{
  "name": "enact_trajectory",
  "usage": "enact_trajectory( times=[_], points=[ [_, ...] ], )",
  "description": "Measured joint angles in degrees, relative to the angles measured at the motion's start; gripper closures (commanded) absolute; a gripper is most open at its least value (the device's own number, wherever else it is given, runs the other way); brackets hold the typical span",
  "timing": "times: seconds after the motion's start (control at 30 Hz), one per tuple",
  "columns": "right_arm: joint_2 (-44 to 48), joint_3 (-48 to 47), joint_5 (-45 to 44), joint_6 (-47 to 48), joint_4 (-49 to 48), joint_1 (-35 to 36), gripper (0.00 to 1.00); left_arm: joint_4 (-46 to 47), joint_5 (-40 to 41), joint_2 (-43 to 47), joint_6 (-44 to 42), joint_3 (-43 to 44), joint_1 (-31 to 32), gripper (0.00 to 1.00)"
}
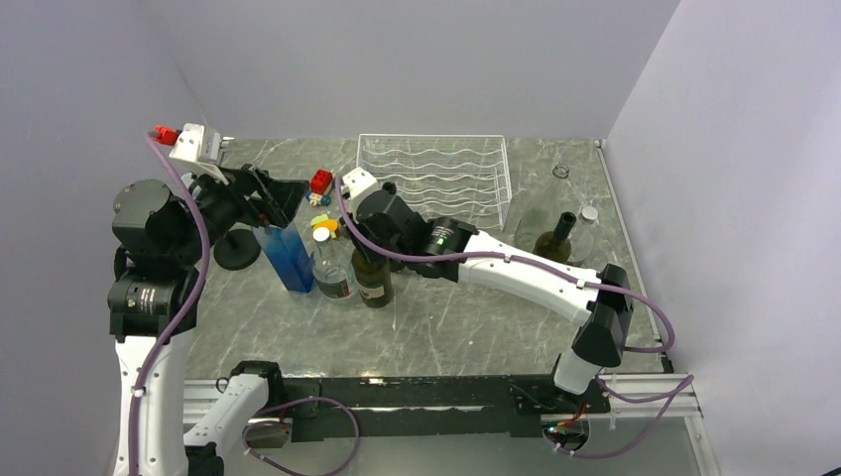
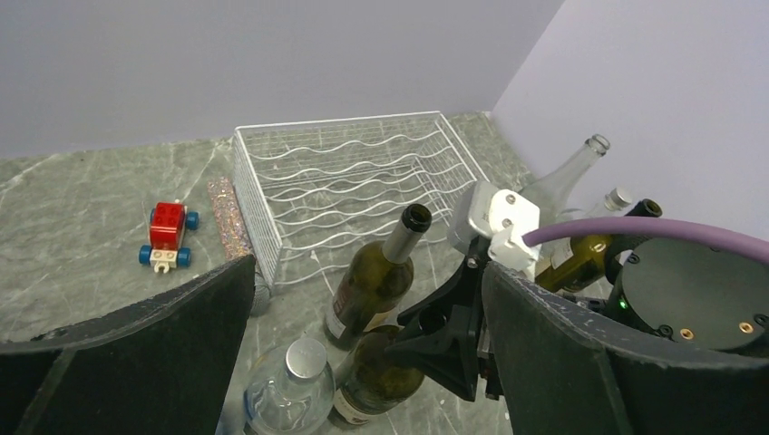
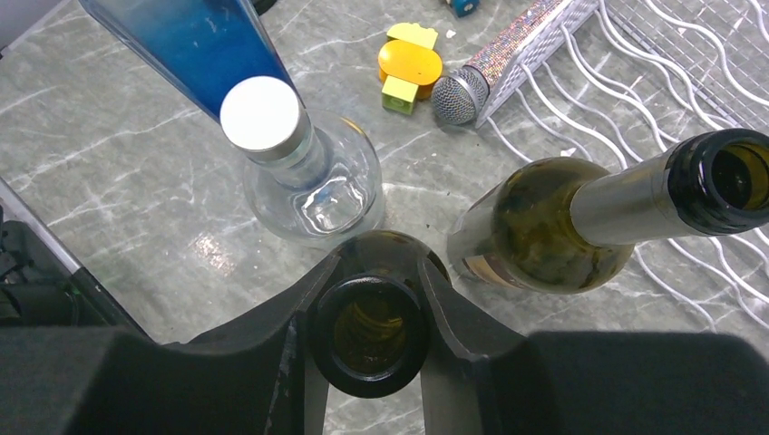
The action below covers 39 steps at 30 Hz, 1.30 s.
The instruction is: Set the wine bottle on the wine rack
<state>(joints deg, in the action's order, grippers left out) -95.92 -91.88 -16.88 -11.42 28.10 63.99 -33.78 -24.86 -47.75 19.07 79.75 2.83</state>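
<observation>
A dark green wine bottle [image 3: 369, 337] stands upright on the marble table [image 1: 466, 327], seen from above its open mouth. My right gripper [image 3: 381, 265] is shut on its neck, one finger on each side. The top view shows the same bottle [image 1: 373, 280] under the right gripper [image 1: 365, 248]. A second green wine bottle [image 3: 535, 231] stands just beside it, nearer the white wire wine rack [image 1: 433, 178], which holds no bottles. My left gripper [image 2: 367, 272] hangs open, well above the table, with nothing between its fingers.
A clear bottle with a silver cap [image 3: 265, 115] touches the held bottle's left side; a blue bottle [image 1: 288, 256] stands beyond it. A microphone [image 3: 460, 95], yellow toy [image 3: 410, 62] and red toy car [image 2: 166, 236] lie by the rack. More bottles [image 1: 555, 241] stand at right.
</observation>
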Motion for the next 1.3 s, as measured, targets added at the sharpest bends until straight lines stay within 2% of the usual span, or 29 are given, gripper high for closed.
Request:
enact_trajectory(
  times=[0.2, 0.4, 0.53, 0.7, 0.8, 1.0, 1.13, 1.3],
  points=[
    [0.0, -2.14, -0.24, -0.13, 4.59, 0.0, 1.0, -0.13, -5.01, -0.09, -1.16, 0.39, 0.0, 0.01],
    [1.86, -4.52, 2.49, -0.79, 12.79, -1.11, 1.0, 1.62, -16.13, -0.07, -2.47, -0.63, 0.0, 0.01],
    [7.96, -4.52, 4.9, -1.73, 18.05, -2.1, 1.0, 5.25, -24.74, -0.76, -1.77, -3.72, 0.02, 0.01],
    [17.31, -4.5, 5.86, -2.91, 21.2, -3.1, 1.0, 12.33, -29.81, -1.36, 1.44, -10.05, 2.05, 0.01],
    [22.45, -4.5, 6.47, -3.5, 22.47, -4.09, 1.0, 15.78, -29.33, -2.95, 2.91, -12.2, 7.82, 0.01],
    [27.52, -4.48, 8.52, -3.78, 24.17, -5.86, 1.0, 16.63, -21.0, -8.46, -1.49, -12.11, 26.62, 0.01],
    [29.44, -4.48, 11.47, -3.98, 25.57, -6.84, 1.0, 16.04, -17.68, -11.63, -5.22, -12.35, 32.89, 0.01],
    [31.56, -4.76, 14.32, -4.22, 26.1, -7.06, 1.0, 22.73, -18.32, -10.1, -6.01, -19.23, 37.77, 0.01]
  ],
)
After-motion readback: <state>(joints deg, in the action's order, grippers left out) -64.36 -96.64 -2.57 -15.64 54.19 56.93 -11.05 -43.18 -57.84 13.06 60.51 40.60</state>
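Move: The wine bottle stands upright, its neck still gripped by the right hand. Its middle is about 11 cm to the left hand's right, 1 cm ahead and 30 cm below. A second wine bottle stands some 8 cm farther out and 5 cm right of the held bottle; a clear bottle is 8 cm left of it and 2 cm farther out. The rack's middle lies about 27 cm ahead of the right hand, 13 cm right, 21 cm below. The wine bottle, kept by the neck in the right fingers, is drawn right about 16 cm and back, then raised about 15 cm, clear of the clear bottle and the second wine bottle. The wide-open left hand follows, sweeping right some 20 cm, down and back, turning clockwise about 55 degrees until its fingers face the bottle's body; no touch by it shows. ##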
